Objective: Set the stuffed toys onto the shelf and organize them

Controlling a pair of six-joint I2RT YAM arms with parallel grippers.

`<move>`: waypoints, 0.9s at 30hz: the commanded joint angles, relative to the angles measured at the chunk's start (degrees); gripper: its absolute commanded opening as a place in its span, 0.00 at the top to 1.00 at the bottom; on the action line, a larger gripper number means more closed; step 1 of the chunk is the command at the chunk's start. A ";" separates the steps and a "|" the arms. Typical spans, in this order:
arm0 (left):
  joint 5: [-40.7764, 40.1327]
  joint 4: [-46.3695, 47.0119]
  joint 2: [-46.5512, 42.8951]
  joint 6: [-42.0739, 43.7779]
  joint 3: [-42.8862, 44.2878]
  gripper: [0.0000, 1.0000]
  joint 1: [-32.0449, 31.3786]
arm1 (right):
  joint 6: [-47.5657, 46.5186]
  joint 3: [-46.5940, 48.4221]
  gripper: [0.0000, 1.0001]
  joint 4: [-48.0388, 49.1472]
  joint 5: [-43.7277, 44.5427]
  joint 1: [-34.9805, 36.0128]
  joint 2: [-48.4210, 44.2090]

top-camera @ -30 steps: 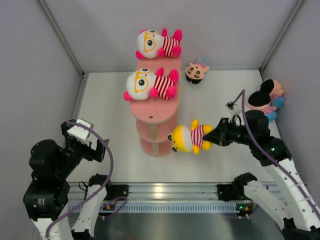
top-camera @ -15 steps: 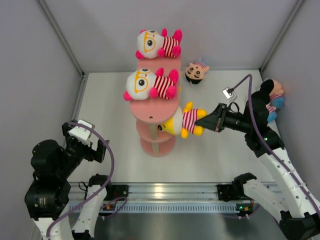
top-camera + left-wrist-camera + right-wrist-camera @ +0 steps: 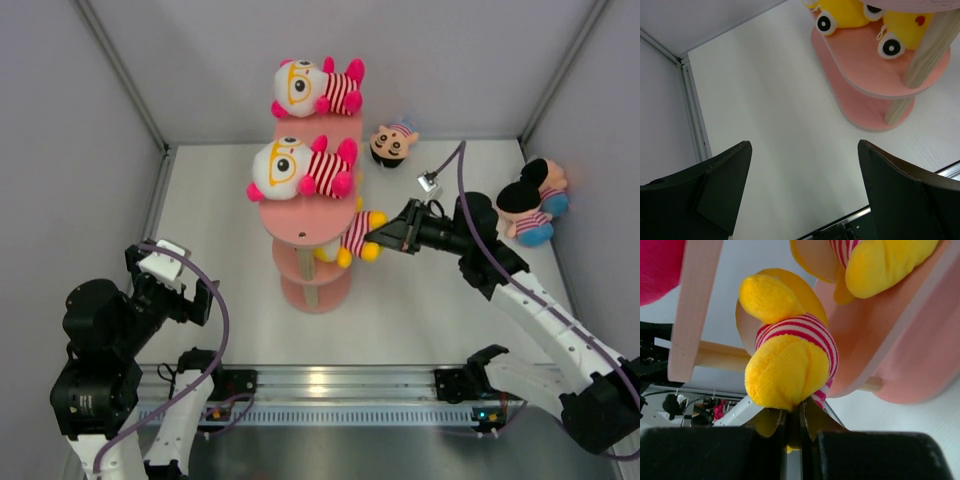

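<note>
The salmon-pink shelf (image 3: pixel 300 218) stands at the middle of the table. Two white-faced stuffed toys with orange glasses (image 3: pixel 318 88) (image 3: pixel 300 167) lie on its upper tiers. My right gripper (image 3: pixel 385 236) is shut on the foot of a yellow bear in a striped shirt (image 3: pixel 352 238) (image 3: pixel 790 360), whose head is tucked under a pink tier. A second yellow toy (image 3: pixel 880 265) lies on the tier beside it. My left gripper (image 3: pixel 178 292) (image 3: pixel 805 190) hangs open and empty over bare table, left of the shelf's base (image 3: pixel 875 70).
A black-haired toy (image 3: pixel 392 143) lies on the table to the right of the shelf's back end. Two black-haired toys (image 3: pixel 530 205) lie by the right wall. Wooden posts (image 3: pixel 930 50) join the tiers. Grey walls close in the table on three sides.
My right gripper has carried the yellow bear up and to the left, from beside the shelf's base into the shelf under a tier. The left arm has stayed put.
</note>
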 commanded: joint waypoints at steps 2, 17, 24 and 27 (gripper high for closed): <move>0.30 2.29 -0.18 0.00 -0.15 0.07 0.22 | 1.97 2.94 1.00 7.85 1.61 4.81 4.49; -0.14 2.29 -0.45 0.44 -1.37 0.07 0.22 | 3.29 2.85 0.89 12.18 5.38 9.92 13.73; 0.65 2.21 -0.27 0.44 -1.38 0.07 0.13 | 0.22 4.35 0.63 8.57 5.83 9.92 15.22; 0.47 2.20 -0.45 0.44 -1.46 0.07 0.22 | -1.01 4.96 0.61 6.55 6.89 9.92 15.13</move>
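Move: The yellow toy, already gripped by its foot in the right hand, is bound for the near end of the middle board, about 13 cm left of this hand, 1 cm ahead and 6 cm lower. The front post stands some 13 cm left and 4 cm back; another yellow toy lies roughly 8 cm ahead and 12 cm left, and a pink toy on the top board 11 cm ahead, 14 cm left. From the left hand, that spot is about 22 cm right and 8 cm ahead. The yellow toy is fed head-first under the top board, past the far side of the front post, as the right hand pushes it about 6 cm left while sinking around 5 cm and edging slightly forward. Once the leftward push has ended, the fingers part to roughly a third open around the foot. ##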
